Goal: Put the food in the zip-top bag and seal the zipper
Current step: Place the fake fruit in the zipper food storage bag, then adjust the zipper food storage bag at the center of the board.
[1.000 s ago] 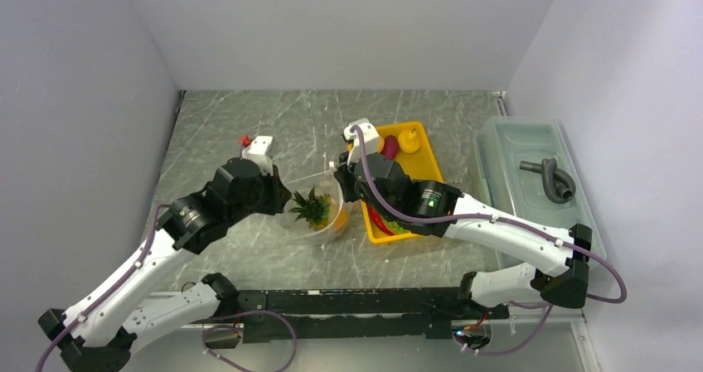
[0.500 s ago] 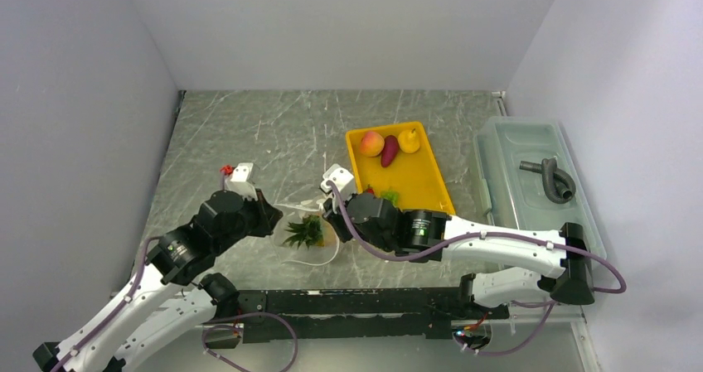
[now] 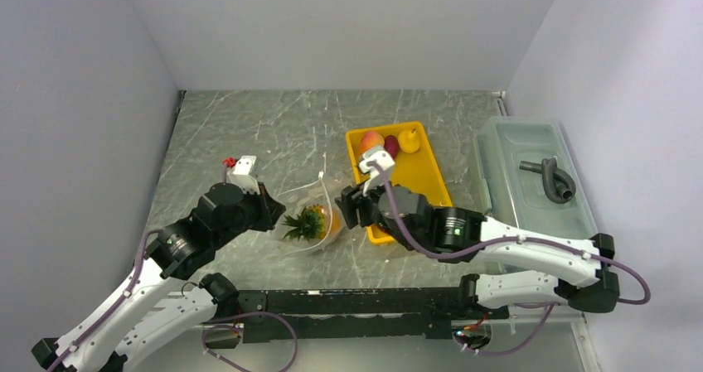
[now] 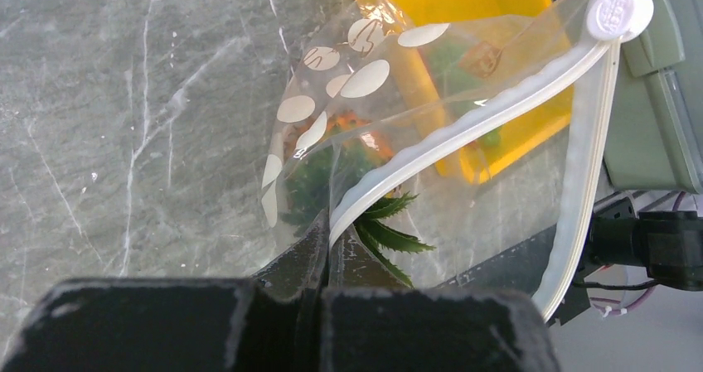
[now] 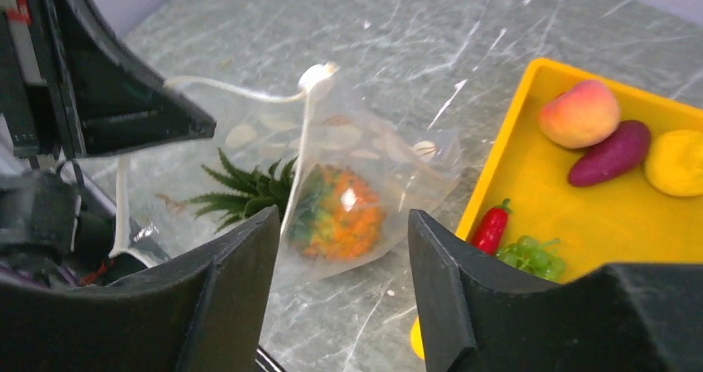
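Note:
The clear polka-dot zip-top bag [image 3: 308, 196] lies on the table with the orange pineapple [image 3: 314, 221] inside, its green leaves sticking out toward the mouth. My left gripper [image 4: 330, 238] is shut on the pale zipper [image 4: 464, 128] partway along one lip of the mouth, and the mouth gapes. My right gripper [image 5: 341, 223] stands open just right of the bag with nothing between its fingers. A peach [image 5: 579, 113], a purple eggplant piece [image 5: 612, 152], a yellow pear [image 5: 676, 162], a red chilli [image 5: 491, 225] and green grapes [image 5: 530, 256] lie in the yellow tray [image 5: 597, 214].
A translucent lidded bin [image 3: 530, 161] with a grey hose piece on top stands at the right wall. The yellow tray [image 3: 419, 177] sits just right of the bag, and my right arm crosses its near end. White walls close in the table on three sides.
My right gripper has opened, let go of the bag's mouth and pulled off to the right. The left gripper still pinches the zipper, and the bag has settled nearer the front edge.

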`<state>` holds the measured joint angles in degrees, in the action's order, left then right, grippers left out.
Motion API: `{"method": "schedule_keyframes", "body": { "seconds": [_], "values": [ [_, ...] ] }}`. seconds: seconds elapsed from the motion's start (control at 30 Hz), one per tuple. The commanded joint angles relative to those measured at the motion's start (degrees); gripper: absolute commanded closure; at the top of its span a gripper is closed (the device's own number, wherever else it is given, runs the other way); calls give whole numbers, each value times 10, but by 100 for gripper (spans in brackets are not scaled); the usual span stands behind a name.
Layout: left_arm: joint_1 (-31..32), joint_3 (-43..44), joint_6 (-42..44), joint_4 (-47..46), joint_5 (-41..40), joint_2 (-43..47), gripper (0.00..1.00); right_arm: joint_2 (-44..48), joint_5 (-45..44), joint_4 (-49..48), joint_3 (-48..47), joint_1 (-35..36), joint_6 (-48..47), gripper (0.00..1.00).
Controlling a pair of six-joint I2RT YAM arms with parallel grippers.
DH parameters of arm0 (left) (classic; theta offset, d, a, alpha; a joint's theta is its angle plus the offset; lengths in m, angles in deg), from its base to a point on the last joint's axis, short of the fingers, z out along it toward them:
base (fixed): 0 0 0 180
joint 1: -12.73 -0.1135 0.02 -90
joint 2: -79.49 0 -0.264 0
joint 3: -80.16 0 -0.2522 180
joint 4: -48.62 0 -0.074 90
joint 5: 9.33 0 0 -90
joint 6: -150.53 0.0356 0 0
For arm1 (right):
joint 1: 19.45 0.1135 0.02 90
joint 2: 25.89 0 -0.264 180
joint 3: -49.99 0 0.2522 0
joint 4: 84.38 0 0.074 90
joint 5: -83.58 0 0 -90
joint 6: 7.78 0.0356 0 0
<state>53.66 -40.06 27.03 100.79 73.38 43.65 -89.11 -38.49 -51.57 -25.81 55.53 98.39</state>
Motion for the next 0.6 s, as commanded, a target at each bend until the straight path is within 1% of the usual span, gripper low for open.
{"method": "schedule_keyframes", "body": {
  "seconds": [0.0, 0.07, 0.13, 0.2, 0.33, 0.57],
  "values": [
    [-3, 7, 16, -28, 21, 1, 100, 43, -87, 31, -35, -1, 43, 33],
    [-3, 5, 18, -34, 29, 1, 100, 37, -118, 57, -47, -14, 63, 27],
    [-2, 2, 23, -42, 41, 0, 100, 21, -112, 88, -64, -52, 93, 25],
    [-2, 0, 23, -43, 44, -1, 100, 6, -83, 102, -71, -96, 120, 24],
    [-3, -1, 24, -41, 48, -3, 100, -20, -5, 81, -75, -173, 142, 23],
    [-2, 0, 26, -40, 46, 7, 100, -131, 71, 70, -120, -240, 162, 21]
  ]
}}
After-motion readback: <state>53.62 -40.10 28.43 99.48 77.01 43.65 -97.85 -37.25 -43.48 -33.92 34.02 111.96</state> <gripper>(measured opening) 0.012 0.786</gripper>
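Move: The peach sits in the far left corner of the yellow tray, roughly 30 cm ahead of the right hand, 8 cm to its right and 24 cm below. Beside the peach are the eggplant, about 6 cm to its right, and the yellow pear, 11 cm to its right. The bagged pineapple lies some 5 cm ahead of the right hand, 8 cm to its left and 22 cm lower. From the left hand the peach is about 29 cm ahead and 20 cm right. Towards the peach end of the tray, the empty right hand leaves the bag, first rising about 3 cm while going right, then sweeping forward some 11 cm in all and sinking again. It swings about 25 degrees clockwise, tips slightly down, and its already parted fingers open wider. The left fingers keep their pinch on the bag's rim, almost still. ##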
